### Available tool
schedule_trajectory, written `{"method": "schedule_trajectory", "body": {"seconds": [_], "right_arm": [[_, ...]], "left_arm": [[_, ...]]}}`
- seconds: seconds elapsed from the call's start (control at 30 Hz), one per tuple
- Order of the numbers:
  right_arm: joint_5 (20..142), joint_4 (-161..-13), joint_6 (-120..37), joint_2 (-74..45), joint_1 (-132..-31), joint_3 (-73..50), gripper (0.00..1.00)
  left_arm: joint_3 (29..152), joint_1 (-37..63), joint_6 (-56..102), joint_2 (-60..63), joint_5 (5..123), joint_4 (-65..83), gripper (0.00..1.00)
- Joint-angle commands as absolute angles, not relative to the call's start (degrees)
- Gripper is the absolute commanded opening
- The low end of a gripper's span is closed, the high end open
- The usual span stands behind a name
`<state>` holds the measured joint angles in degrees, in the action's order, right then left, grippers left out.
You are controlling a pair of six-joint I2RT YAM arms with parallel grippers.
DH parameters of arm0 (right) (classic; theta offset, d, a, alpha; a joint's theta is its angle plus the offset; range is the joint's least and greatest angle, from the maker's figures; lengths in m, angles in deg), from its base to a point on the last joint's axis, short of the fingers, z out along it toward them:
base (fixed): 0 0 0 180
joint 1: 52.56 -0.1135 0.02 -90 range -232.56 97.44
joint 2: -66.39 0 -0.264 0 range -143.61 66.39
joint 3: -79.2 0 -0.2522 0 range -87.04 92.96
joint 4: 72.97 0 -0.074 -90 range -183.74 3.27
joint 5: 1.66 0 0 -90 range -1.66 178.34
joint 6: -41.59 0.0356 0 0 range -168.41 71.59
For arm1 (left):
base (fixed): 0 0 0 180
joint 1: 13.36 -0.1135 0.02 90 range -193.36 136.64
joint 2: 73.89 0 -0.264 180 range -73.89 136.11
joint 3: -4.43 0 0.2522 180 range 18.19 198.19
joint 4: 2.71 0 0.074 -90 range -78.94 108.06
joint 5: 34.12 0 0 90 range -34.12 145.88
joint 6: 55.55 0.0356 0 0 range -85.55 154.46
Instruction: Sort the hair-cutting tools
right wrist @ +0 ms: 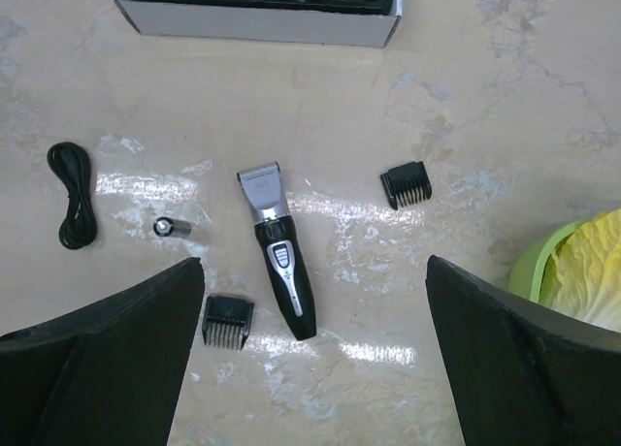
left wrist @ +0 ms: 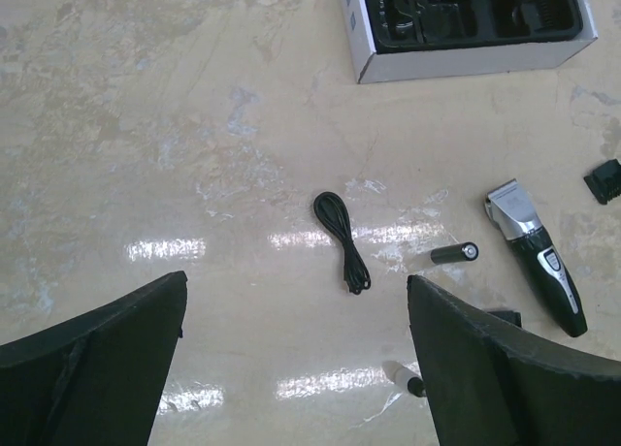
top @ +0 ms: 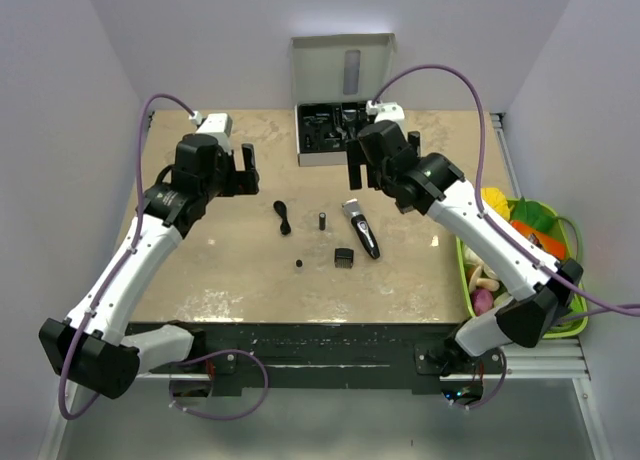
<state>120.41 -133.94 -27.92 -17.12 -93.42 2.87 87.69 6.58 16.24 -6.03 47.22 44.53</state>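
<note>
The black-and-silver clipper (top: pixel 361 227) (right wrist: pixel 279 257) lies mid-table. A square comb guard (top: pixel 344 257) (right wrist: pixel 228 322) sits by its lower end, and a second guard (right wrist: pixel 406 185) (left wrist: pixel 604 180) lies to its right. Left of the clipper are a short cylinder (top: pixel 323 221) (left wrist: pixel 454 254), a coiled cord (top: pixel 283 216) (left wrist: pixel 342 240) and a tiny round bit (top: pixel 299 264) (left wrist: pixel 408 380). My left gripper (top: pixel 240 175) (left wrist: pixel 296 281) hovers open, left of the cord. My right gripper (top: pixel 375 175) (right wrist: pixel 315 262) hovers open above the clipper. Neither holds anything.
An open white box (top: pixel 330 133) (left wrist: pixel 466 24) with a black moulded tray stands at the back centre, its lid (top: pixel 342 65) raised behind it. A green basket (top: pixel 465 270) (right wrist: pixel 529 271) of toy vegetables hangs off the table's right edge.
</note>
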Motion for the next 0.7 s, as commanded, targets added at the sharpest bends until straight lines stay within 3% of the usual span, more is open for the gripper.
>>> {"method": "schedule_trajectory", "body": {"seconds": [0.0,0.17,0.33,0.5,0.67], "right_arm": [[120.59,-140.25,-27.67,-20.54,-93.60,11.04,0.98],[112.70,-136.75,-33.72,-16.76,-93.43,8.41,0.98],[108.30,-140.17,-34.79,-22.20,-93.52,6.04,0.98],[103.90,-133.17,-33.20,-24.84,-93.52,-1.78,0.96],[102.31,-131.21,-35.39,-30.28,-93.43,-0.66,0.96]], "left_arm": [[87.28,6.59,18.28,-9.37,49.11,43.49,0.99],[86.57,6.59,18.37,-9.90,49.29,44.45,0.99],[86.14,6.59,18.20,-11.13,50.70,45.68,0.99],[84.20,6.59,17.41,-12.89,51.05,46.03,0.99],[82.53,6.59,16.70,-14.21,52.37,46.65,1.00]]}}
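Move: The hair clipper I'm after lies about 3 cm ahead of my right hand, 3 cm to its left and some 22 cm below. Near it on the table are the wide comb, about 5 cm back and 7 cm left of that hand, the black cylinder, 4 cm ahead and 12 cm left, and the small comb, 10 cm ahead and 8 cm right. From my left hand the clipper is roughly 26 cm right and 2 cm ahead, 21 cm down. I swing my open right hand gently left over the clipper, then drop it fast, about 12 cm down and 4 cm left in all. As it sinks I tip the fingers some 20 degrees further downward and turn the wrist about 15 degrees counter-clockwise to line up with the clipper, touching nothing. My left hand, wide open, eases back about 3 cm. ##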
